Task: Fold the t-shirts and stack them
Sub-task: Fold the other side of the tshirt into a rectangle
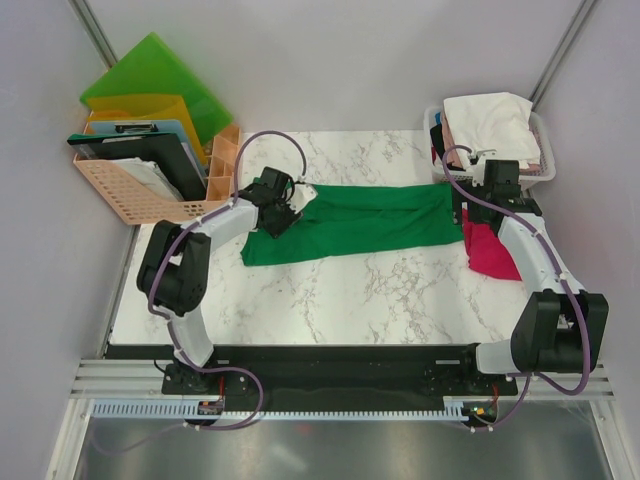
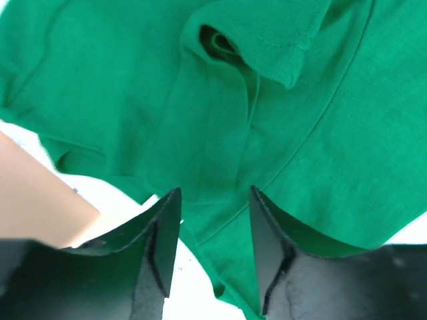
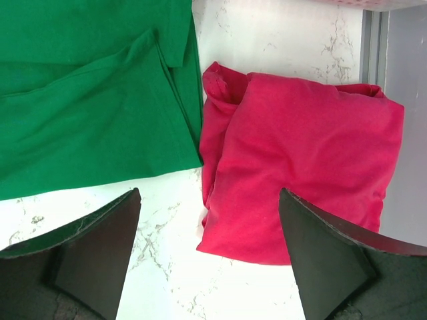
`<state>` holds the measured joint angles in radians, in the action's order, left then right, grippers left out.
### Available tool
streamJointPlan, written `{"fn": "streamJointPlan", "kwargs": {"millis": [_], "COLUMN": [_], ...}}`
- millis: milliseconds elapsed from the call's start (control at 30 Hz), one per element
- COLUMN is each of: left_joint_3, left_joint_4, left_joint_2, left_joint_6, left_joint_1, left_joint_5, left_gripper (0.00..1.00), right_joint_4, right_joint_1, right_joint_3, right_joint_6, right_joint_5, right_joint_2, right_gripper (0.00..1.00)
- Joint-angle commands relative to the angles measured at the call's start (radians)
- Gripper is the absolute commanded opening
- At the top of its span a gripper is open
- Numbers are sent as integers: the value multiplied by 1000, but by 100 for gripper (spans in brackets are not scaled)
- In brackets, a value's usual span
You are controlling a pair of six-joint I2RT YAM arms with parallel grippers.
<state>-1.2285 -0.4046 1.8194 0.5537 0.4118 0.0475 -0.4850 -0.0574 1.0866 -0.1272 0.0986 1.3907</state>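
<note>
A deep green t-shirt lies spread in a long band across the middle of the marble table. My left gripper is at its left end. In the left wrist view its fingers are partly apart, with a fold and the edge of the green cloth between them, and the cloth is not visibly pinched. A folded magenta-red t-shirt sits at the right, beside the green shirt's right end. My right gripper hovers wide open above the table next to the red shirt, holding nothing.
A white basket at the back right holds a white t-shirt over pink cloth. A peach organiser with folders and a green plastic folder stands at the back left, close to my left arm.
</note>
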Motion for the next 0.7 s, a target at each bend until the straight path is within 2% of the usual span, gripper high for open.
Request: {"fn": "streamJointPlan", "kwargs": {"millis": [0,200,267,300,333,400,667], "left_joint_3": [-35,-26,-22,-23,-28,-38,-63], "left_joint_4": [0,-2,1,4,3,3,7], "left_joint_2": [43,57,61,69,72,80,72], "left_joint_6": [-24,-31,-28,-26,-25,-26,-21], "left_joint_1": [2,1,1,1,1,1,1], "left_joint_5": [-20,-29,-26,-23,-18,-15,5], "left_gripper": [51,50,44,40,30,2,2], "right_joint_4": [26,23,20,19,19,17,11], "right_joint_1": [-4,-5,-4,-4,-5,-5,-5], "right_joint_3": [-8,-5,-4,-4,-4,-5,-4], "right_joint_6": [-2,-5,-5,-6,-6,-8,-14], "right_joint_5": [-11,-14,-20,-22,-23,-30,-39], "right_joint_2": [5,16,24,25,27,28,41], "right_gripper": [91,91,91,91,91,91,91]}}
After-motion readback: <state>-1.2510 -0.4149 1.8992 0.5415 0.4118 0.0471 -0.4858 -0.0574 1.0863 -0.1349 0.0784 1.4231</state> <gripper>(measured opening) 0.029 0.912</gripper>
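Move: The green t-shirt's folded-in layer lies about 3 cm below the left fingertips, its edge to be gripped almost directly under them, 1 cm ahead. The sleeve flap sits roughly 7 cm ahead and 6 cm right, the white label some 2 cm ahead and 5 cm left, and the peach rack's near corner 6 cm ahead and 9 cm left. From the right hand, that gripping spot is about 47 cm left, 4 cm ahead and 12 cm down. The green cloth edge beside the label is what the left hand drops onto: it sinks about 2.5 cm, nearly straight down, mostly at the start, tipping its fingers slightly back. The half-open fingers then shut, pinching the cloth between their tips, and stay low there. The right hand eases down about 1 cm, open and clear of the shirt. ##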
